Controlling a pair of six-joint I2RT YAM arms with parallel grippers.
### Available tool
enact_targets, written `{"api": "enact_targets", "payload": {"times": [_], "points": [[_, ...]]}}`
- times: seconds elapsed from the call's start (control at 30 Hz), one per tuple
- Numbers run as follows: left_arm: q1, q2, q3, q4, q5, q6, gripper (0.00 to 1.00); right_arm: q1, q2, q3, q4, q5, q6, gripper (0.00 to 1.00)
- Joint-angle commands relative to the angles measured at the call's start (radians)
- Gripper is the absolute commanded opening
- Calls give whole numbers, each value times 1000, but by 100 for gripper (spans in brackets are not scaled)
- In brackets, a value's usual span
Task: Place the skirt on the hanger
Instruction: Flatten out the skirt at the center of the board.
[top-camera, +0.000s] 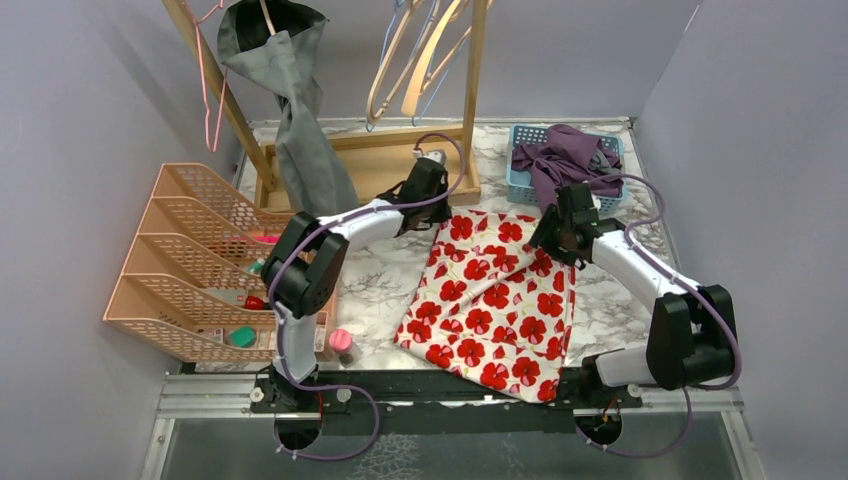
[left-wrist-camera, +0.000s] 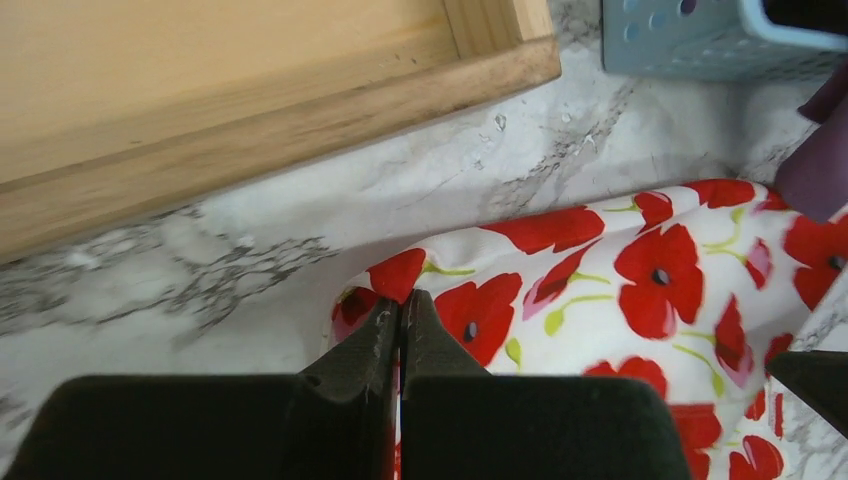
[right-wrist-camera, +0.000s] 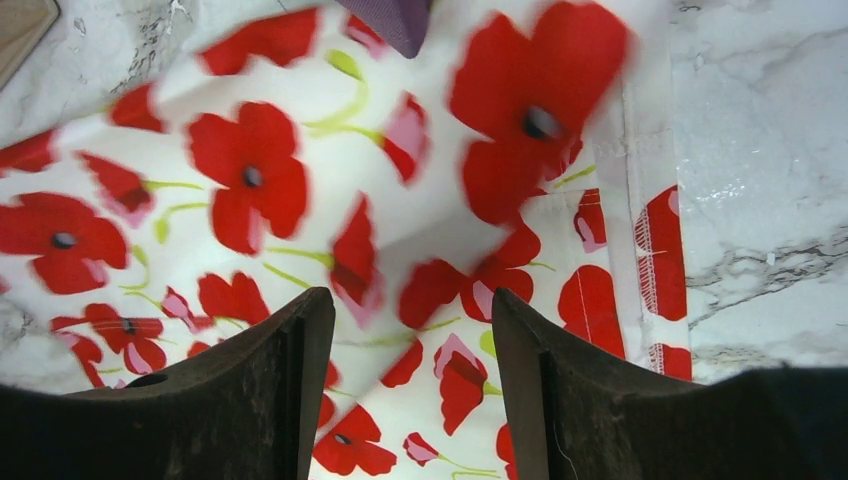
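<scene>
The skirt (top-camera: 490, 300), white with red poppies, lies on the marble table with its far left corner lifted. My left gripper (top-camera: 432, 218) is at its far left corner. In the left wrist view the jaws are shut, with the skirt's edge (left-wrist-camera: 560, 260) pinched between the fingertips (left-wrist-camera: 402, 305). My right gripper (top-camera: 548, 238) hovers over the far right part of the skirt (right-wrist-camera: 300, 180), jaws open and empty (right-wrist-camera: 410, 305). Several hangers (top-camera: 420, 50) hang from the wooden rack at the back. A pink hanger (top-camera: 210, 70) hangs at the rack's left end.
A grey garment (top-camera: 295, 110) hangs on the rack. Its wooden base (top-camera: 375, 165) lies just behind the skirt and shows in the left wrist view (left-wrist-camera: 250, 100). A blue basket (top-camera: 520, 135) holds purple cloth (top-camera: 565, 155). A peach sorter rack (top-camera: 200, 260) and a pink-capped bottle (top-camera: 341, 342) stand at the left.
</scene>
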Motion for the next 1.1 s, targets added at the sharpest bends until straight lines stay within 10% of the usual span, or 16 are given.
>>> {"api": "enact_targets", "payload": {"times": [0.0,0.23,0.53,1.07], "points": [[58,-164,-71,41,-109,-4,0,-9,-44,-17,2,42,-10,63],[108,-178,-80,40,-25,2,0,-9,-20,-40,-43,77,20,62],[110,-156,-36,-76,-54,47,44,-9,26,-74,-48,24,4,44],[105,-387,-240,-210,-17,69,49,-9,17,-159,-109,-90,-4,16]]}}
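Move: The poppy skirt's far left corner is already pinched in the left gripper. The place to lay it is some 6 cm to the left and 4 cm ahead, about 3 cm lower, and the rack base's near right corner is roughly 7 cm right and 3 ahead. From the open right gripper, the skirt's right hem to grip lies about 5 cm back, 4 cm right and 5 below; the basket is some 19 cm ahead and 2 right. Keep the left gripper's pinch and sweep the skirt corner about 6 cm left, lifting it and easing forward. Open to about half while sinking a little, then carry on left and back, free of the cloth. Meanwhile bring the right gripper about 5 cm back and down, tipping it a little steeper and closing its fingers around the right hem. ##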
